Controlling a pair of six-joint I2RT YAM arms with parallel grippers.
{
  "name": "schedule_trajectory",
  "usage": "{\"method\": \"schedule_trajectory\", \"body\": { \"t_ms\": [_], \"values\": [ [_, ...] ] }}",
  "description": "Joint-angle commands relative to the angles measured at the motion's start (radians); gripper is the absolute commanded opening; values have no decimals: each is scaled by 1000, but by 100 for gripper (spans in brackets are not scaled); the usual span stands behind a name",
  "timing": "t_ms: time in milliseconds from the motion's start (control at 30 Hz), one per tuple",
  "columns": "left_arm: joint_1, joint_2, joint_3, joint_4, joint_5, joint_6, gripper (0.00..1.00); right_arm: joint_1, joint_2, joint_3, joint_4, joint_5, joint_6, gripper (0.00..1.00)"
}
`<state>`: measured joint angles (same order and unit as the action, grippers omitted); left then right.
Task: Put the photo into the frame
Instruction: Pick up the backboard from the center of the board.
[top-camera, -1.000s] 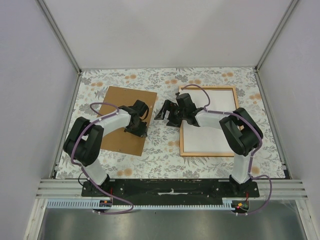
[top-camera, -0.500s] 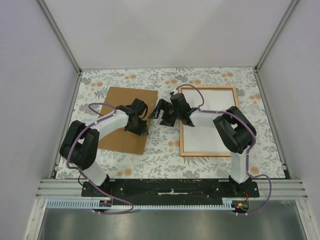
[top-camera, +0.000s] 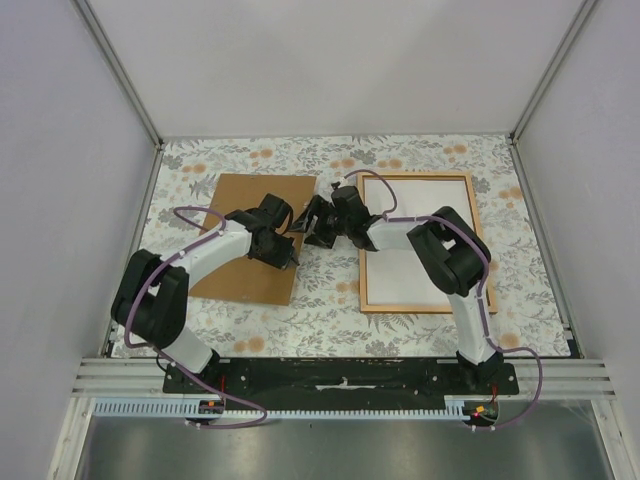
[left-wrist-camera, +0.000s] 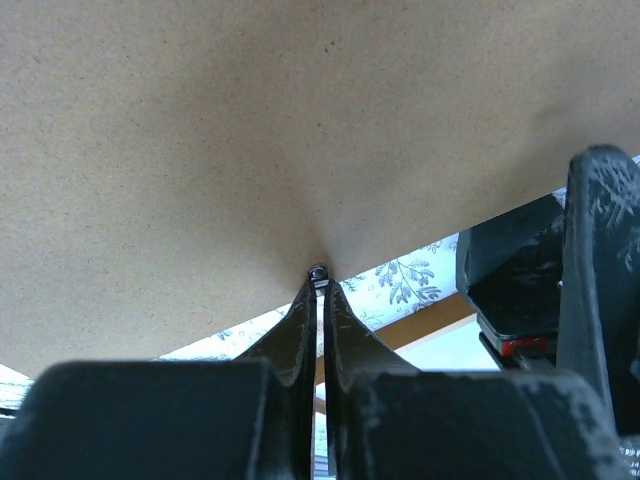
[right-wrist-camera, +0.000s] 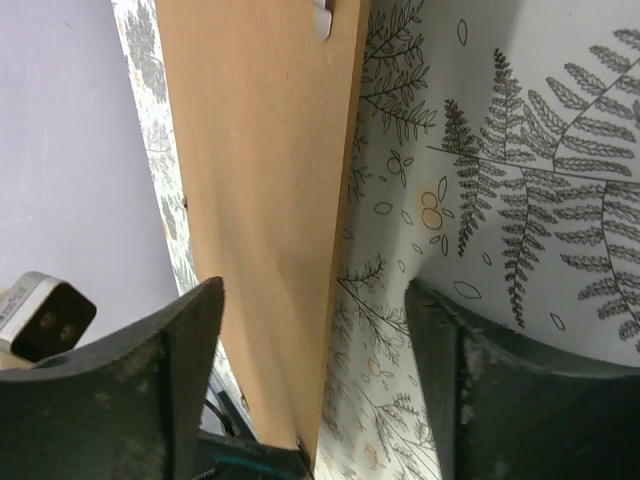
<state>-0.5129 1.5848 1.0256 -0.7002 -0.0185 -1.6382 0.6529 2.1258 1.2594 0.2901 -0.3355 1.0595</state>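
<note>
The frame (top-camera: 415, 308) lies flat at the right of the table, and the photo (top-camera: 425, 260) rests inside it with its plain white back up. A brown backing board (top-camera: 245, 235) lies to the left. My left gripper (top-camera: 291, 257) is shut on a small metal tab (left-wrist-camera: 318, 273) at the board's right edge. In the left wrist view the board (left-wrist-camera: 250, 140) fills the top and a frame rail (left-wrist-camera: 420, 322) shows below it. My right gripper (right-wrist-camera: 315, 330) is open and straddles that same edge of the board (right-wrist-camera: 260, 200), with both fingers apart from it.
A floral cloth (top-camera: 320, 310) covers the table. Grey walls and metal posts (top-camera: 130, 90) close in three sides. The two grippers sit close together between board and frame. A second metal tab (right-wrist-camera: 322, 18) shows farther along the board's edge.
My right gripper has moved left from beside the frame to the board's right edge. My left arm has shifted slightly up and right, keeping its grip on the tab.
</note>
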Motion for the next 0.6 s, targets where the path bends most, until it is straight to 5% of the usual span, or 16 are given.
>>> {"method": "schedule_trajectory", "body": {
  "t_ms": [0, 167, 300, 567],
  "values": [
    [-6, -42, 21, 22, 48, 38, 2, 8, 26, 41, 119, -13, 60, 72],
    [-6, -42, 27, 61, 101, 92, 2, 11, 13, 38, 144, -8, 65, 23],
    [-6, -48, 47, 28, 143, 196, 16, 10, 3, 40, 153, -10, 71, 0],
    [2, -227, 109, -61, 126, 438, 59, 1, -33, 49, 147, -33, 82, 0]
  ]
}}
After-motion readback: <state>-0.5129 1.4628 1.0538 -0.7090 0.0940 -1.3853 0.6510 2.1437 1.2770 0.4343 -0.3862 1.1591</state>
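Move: Between the right hand's open fingers runs the backboard's raised right-hand edge, about 1 cm ahead and 1 cm left of that hand and level with it. The backboard's middle is some 12 cm left, 4 cm back and 3 cm lower; the frame's left rail lies about 12 cm right, 5 cm back and 4 cm lower. The left hand's shut fingers still hold the small metal clip, right at them; the backboard's middle is roughly 9 cm left of them, 5 cm ahead and 3 cm below. Taking over the backboard, the right hand shuts its wide-open fingers on the raised edge and pinches it, going up some 3 cm and left about 2, with a slight roll. The left hand eases right with the clip, then opens about halfway, lets go and rises roughly 5 cm off it, edging right and back while turning some 15 degrees clockwise. ##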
